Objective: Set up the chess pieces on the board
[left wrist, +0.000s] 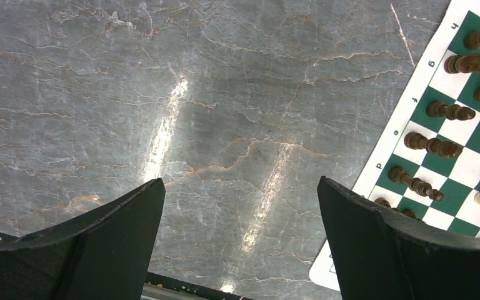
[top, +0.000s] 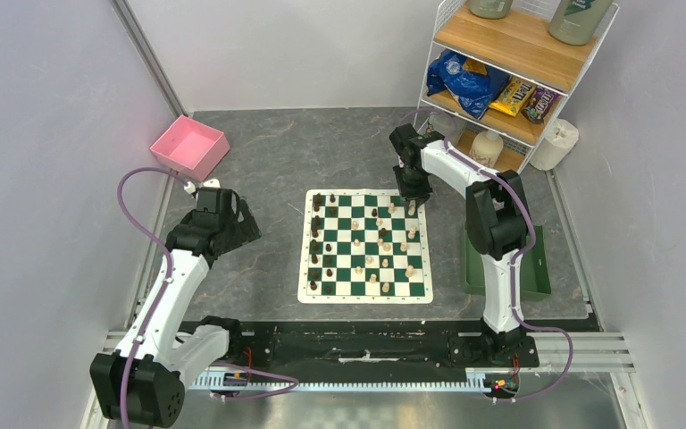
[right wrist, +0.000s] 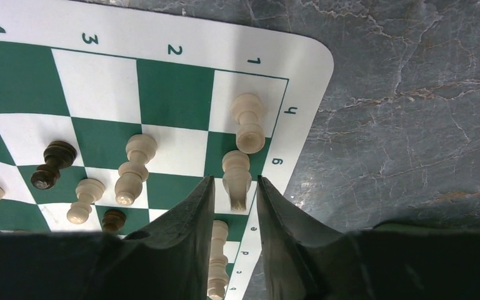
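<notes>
The board point(top: 366, 297) lies flat in the middle of the table. Dark chess pieces point(top: 317, 237) stand along its left side, and pale chess pieces point(top: 384, 259) are scattered over the middle and right. My right gripper point(top: 411, 198) hangs over the board's far right corner. In the right wrist view its jaws point(right wrist: 235, 180) stand slightly open around an upright pale piece point(right wrist: 236, 169) at the board's edge point(right wrist: 162, 25), with a thin gap on each side. Another pale piece point(right wrist: 249, 122) stands on the corner square. My left gripper point(top: 237, 223) is open and empty point(left wrist: 240, 181) over bare table left of the board point(left wrist: 406, 106).
A pink bin point(top: 189, 147) sits at the back left. A plain green tray point(top: 536, 268) lies right of the board beside the right arm. A wire shelf rack point(top: 500, 71) with snacks and a white roll point(top: 558, 143) stand at the back right.
</notes>
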Robot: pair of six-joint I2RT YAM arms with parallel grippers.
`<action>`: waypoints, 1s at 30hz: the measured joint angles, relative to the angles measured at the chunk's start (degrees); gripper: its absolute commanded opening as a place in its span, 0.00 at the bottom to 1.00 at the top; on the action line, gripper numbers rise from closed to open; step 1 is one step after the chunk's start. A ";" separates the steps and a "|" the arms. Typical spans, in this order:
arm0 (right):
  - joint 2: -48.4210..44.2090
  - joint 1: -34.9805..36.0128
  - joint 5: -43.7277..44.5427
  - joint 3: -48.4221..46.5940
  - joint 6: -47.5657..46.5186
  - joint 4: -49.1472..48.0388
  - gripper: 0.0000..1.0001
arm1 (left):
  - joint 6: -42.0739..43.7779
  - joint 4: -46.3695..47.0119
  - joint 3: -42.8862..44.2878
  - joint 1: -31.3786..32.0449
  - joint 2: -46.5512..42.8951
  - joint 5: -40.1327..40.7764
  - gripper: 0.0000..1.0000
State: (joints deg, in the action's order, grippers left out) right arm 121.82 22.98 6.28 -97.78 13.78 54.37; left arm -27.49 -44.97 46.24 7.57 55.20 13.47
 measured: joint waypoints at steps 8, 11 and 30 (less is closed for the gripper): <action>-1.97 0.00 0.57 0.00 -0.28 0.31 0.62 | 0.00 0.00 0.00 0.00 0.00 0.00 1.00; -4.39 0.00 0.87 0.00 -0.33 0.57 0.66 | 0.00 0.00 0.00 0.00 0.00 0.00 1.00; -26.16 8.50 -0.33 14.38 7.45 -4.17 0.88 | 0.00 0.00 0.00 0.00 0.00 -0.04 1.00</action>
State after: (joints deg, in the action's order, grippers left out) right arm 95.66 31.48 5.96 -83.40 21.23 50.19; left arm -27.49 -44.97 46.24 7.57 55.20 13.43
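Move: The white knight just set down on its corner-side square, g1, stands right between the right hand's slightly parted fingers, its middle about 1 cm below the hand point. The rook on the corner square is some 3 cm ahead and 1 cm right of it; a tall white piece stands about 5 cm to its left, another about 6 cm behind it, and a further white piece about 9 cm back and 3 cm left. From the left hand the knight lies about 13 cm ahead, 39 cm right and 10 cm lower. The right hand, its fingers already clear of the knight at both sides, draws almost straight up off the knight while they spread from a narrow gap to nearly full width. Some 8 cm up it swings back and to the left, away from the knight and rook towards the middle of the board, about 6 cm back and 4 cm left and 10 cm up in all, the fingertips tilting some 15 degrees forward and left, with nothing held. ##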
